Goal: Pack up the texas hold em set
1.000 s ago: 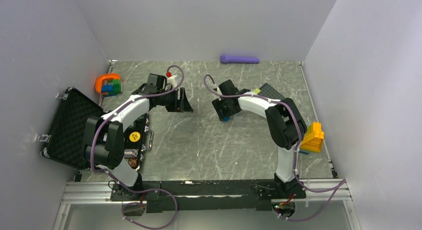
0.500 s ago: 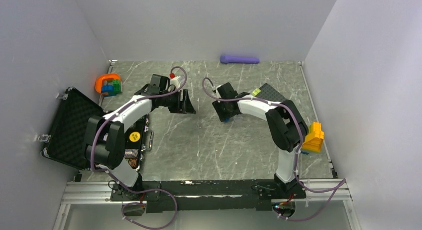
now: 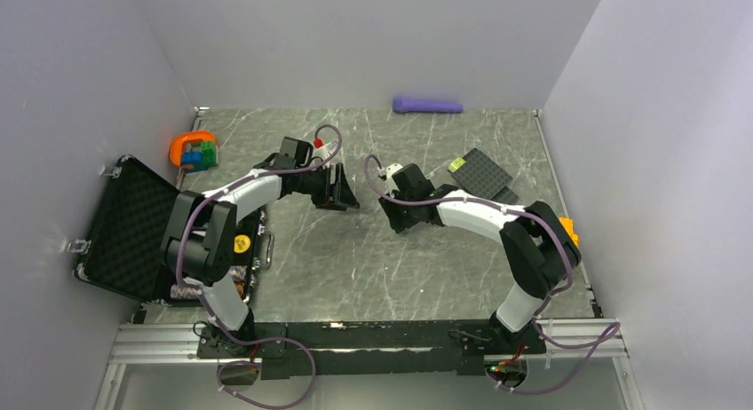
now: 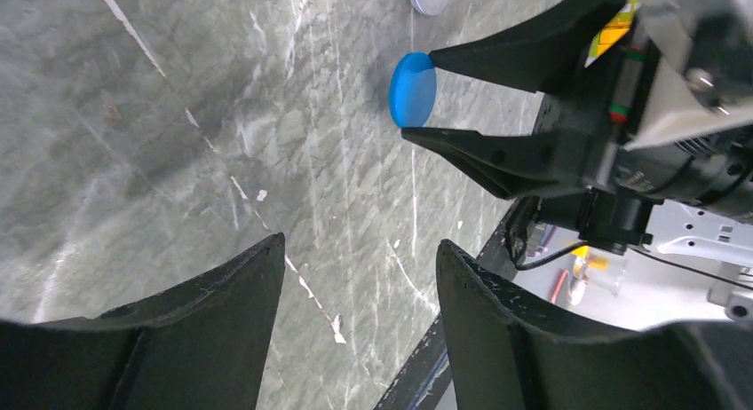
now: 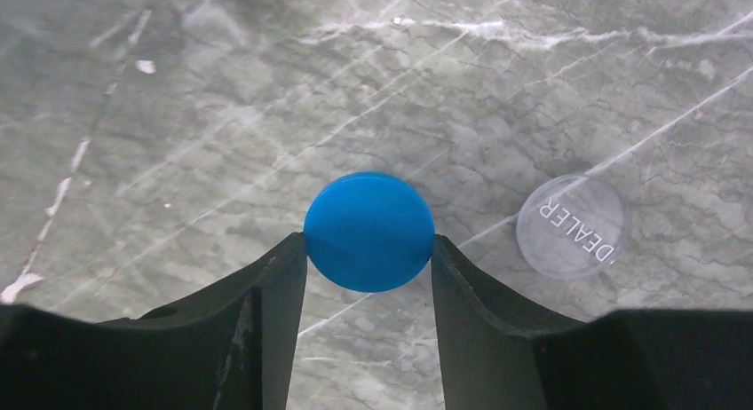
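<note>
My right gripper [image 5: 369,241] is shut on a blue disc [image 5: 369,231], pinching it by its edge just above the marble table. The same blue disc [image 4: 413,89] shows in the left wrist view between the right gripper's fingertips [image 4: 444,55]. A clear "DEALER" disc [image 5: 573,225] lies flat on the table beside it. My left gripper [image 4: 360,250] is open and empty, facing the right gripper [image 3: 395,216] across a short gap. The black foam-lined case [image 3: 124,228] lies open at the left, with a yellow disc [image 3: 240,243] in it.
An orange ring toy with coloured blocks [image 3: 194,150] sits at the back left. A purple object [image 3: 428,105] lies by the back wall. Black studded plates [image 3: 484,172] lie at the right. A yellow-orange block [image 3: 566,228] shows behind the right arm's elbow.
The left gripper has moved right toward the middle. The right gripper has shifted nearer, still holding the blue disc, and its elbow has swung to the right.
</note>
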You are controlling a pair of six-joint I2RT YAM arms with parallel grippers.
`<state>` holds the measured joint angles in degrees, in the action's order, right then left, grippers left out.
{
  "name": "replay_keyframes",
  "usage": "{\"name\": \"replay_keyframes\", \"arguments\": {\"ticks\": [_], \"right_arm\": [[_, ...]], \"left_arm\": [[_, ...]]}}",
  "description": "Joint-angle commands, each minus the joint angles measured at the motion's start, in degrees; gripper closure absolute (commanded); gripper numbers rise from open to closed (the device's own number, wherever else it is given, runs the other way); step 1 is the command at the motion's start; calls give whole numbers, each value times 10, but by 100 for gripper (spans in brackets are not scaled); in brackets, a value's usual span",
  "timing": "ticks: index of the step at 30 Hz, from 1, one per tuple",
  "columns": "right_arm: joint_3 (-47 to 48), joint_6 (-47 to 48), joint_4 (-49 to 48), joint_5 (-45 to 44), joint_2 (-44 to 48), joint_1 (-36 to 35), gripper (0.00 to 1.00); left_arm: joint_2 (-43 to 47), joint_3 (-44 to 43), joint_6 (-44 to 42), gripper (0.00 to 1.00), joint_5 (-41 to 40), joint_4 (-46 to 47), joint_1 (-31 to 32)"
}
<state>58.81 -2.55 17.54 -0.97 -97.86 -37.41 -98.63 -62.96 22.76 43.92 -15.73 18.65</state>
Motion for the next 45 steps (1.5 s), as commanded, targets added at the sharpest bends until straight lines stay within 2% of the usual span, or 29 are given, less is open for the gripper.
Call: {"name": "replay_keyframes", "arguments": {"ticks": [1,13,27,32,35,38,45], "right_arm": [[-30,2,-76,29,57,-12,66],[-62,20,-130,61,121,-57,67],[-51,44,-127,64,134,-80,68],[-50,49,-126,56,135,-87,68],[-48,50,-124,50,133,-89,68],[-48,50,-125,44,131,-92,68],[-55,49,-131,32,135,-92,67]], "left_arm": [[-18,5,29,33,44,39,6],[-51,5,53,33,73,58,28],[-76,7,81,38,119,93,51],[-80,7,87,46,131,103,61],[-84,6,91,55,137,107,64],[-87,6,95,65,145,112,67],[-93,5,96,96,152,112,71]]}}
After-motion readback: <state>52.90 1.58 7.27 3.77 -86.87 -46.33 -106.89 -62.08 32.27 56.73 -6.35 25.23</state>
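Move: The blue disc is already held by its rim in the right hand's fingers, roughly 12 cm to the right of the left hand, 1 cm nearer the base and about 7 cm lower. From the right hand, the open left gripper that it is being taken to is about 12 cm to the left, 1 cm ahead and 7 cm up. A clear dealer button lies on the table some 5 cm ahead of the right hand, 8 cm to its right and 3 cm below. The blue disc, still gripped by its rim, is carried by the right hand about 6 cm left and 6 cm up, and some 4 cm back, tilting its face and turning counter-clockwise, then held there. The open left gripper comes to meet it, about 6 cm right and 4 cm back with a small dip, and late on closes its fingers on the disc's two faces while the right keeps its hold. ##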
